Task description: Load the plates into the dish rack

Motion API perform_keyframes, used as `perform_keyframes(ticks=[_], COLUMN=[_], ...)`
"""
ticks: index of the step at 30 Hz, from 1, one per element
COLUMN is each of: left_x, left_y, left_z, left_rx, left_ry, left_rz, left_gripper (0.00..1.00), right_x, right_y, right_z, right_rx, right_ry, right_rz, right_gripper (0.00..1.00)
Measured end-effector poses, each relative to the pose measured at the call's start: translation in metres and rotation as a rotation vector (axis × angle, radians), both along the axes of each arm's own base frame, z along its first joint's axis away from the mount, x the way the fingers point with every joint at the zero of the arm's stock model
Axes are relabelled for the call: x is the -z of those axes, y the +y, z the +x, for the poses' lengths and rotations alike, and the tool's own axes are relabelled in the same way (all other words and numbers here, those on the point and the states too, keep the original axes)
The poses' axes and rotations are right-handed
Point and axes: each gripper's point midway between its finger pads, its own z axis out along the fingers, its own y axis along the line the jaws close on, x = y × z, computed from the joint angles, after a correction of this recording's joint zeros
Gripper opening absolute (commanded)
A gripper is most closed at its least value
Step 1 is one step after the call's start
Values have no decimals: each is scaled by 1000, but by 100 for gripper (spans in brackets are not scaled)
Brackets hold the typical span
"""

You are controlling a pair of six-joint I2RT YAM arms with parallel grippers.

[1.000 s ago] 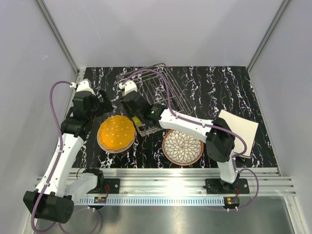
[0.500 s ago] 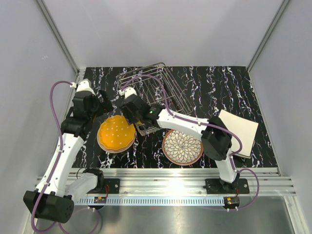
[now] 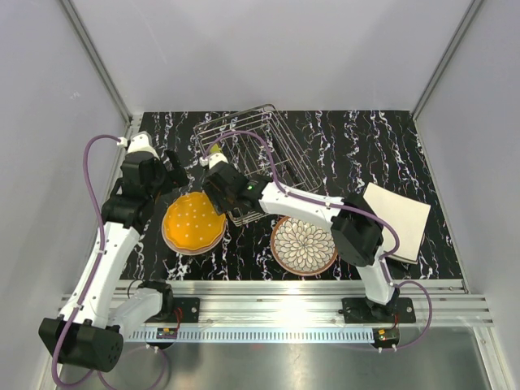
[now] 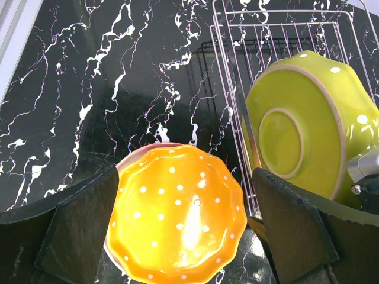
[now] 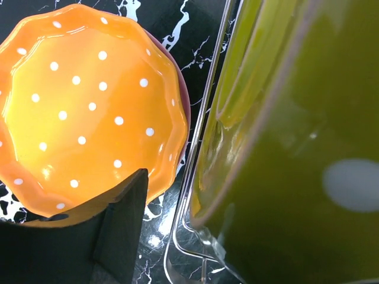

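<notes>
The lime-green plate stands on edge in the near-left end of the wire dish rack. It fills the right of the right wrist view. My right gripper is around its rim. The one visible finger stands apart from the plate, and the other is hidden behind it. The orange dotted plate lies on a pink plate, left of the rack. My left gripper hovers open and empty above it. The petal-patterned plate lies front centre.
Cream squarish plates are stacked at the right edge of the black marbled table. The rack's wire side runs just beside the orange plate. Enclosure walls stand on three sides.
My right gripper has moved nearer to the arm bases, along the rack's left end. More of the green plate now shows beyond the gripper. The left arm has not moved.
</notes>
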Motion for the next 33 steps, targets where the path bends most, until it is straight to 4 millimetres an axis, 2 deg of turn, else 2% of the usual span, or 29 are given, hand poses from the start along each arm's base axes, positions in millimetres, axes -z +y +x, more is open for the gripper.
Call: perform_keyframes(ticks=[5,7,9,10,12,13,15,20,33], left_x=[0,0,0,0,0,0,0,0,0], left_y=[0,0,0,0,0,0,0,0,-1], left_z=[0,0,0,0,0,0,0,0,0], left_rx=[1,1,1,1,1,1,1,1,4], left_ry=[0,0,0,0,0,0,0,-1,-2], left_rz=[0,0,0,0,0,0,0,0,-3], left_gripper=[99,99,99,99,99,99,99,99,99], right_x=[-2,-7,-16,-21,-35,-41,-46,-48,-62], right_y=[-4,-7,-11,-13,-15,-15,-18,-21,-7], right_z=[4,7,10,11,13,13,14,19,24], right_rx=[24,39,55,63,79,76,83,82,18], right_ry=[-20,-35,-48,-56,-58,-62,-59,-46,-115], right_rz=[-10,-9,5,12,59,73,86,100,229], right_gripper=[61,54,44,31,21,11,0,0,0])
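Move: The green plate stands in the left side of the dish rack, its middle about 6 cm ahead of the open right hand, 3 cm to its right and near its height. The rack's middle is some 12 cm ahead and 13 cm right, a bit lower. The orange plate lies about 7 cm left, 3 cm back and 10 cm below. From the idle left hand the green plate is roughly 6 cm ahead, 15 cm right and 11 cm below. The right fingers close on the green plate's rim and pinch it between the pads as the hand climbs beside the plate, easing forward and right, about 5 cm up in all. Keeping that pinch, the hand rises another centimetre or so, drifts slightly forward and back to the left, and rolls its left side up some 10 degrees. ##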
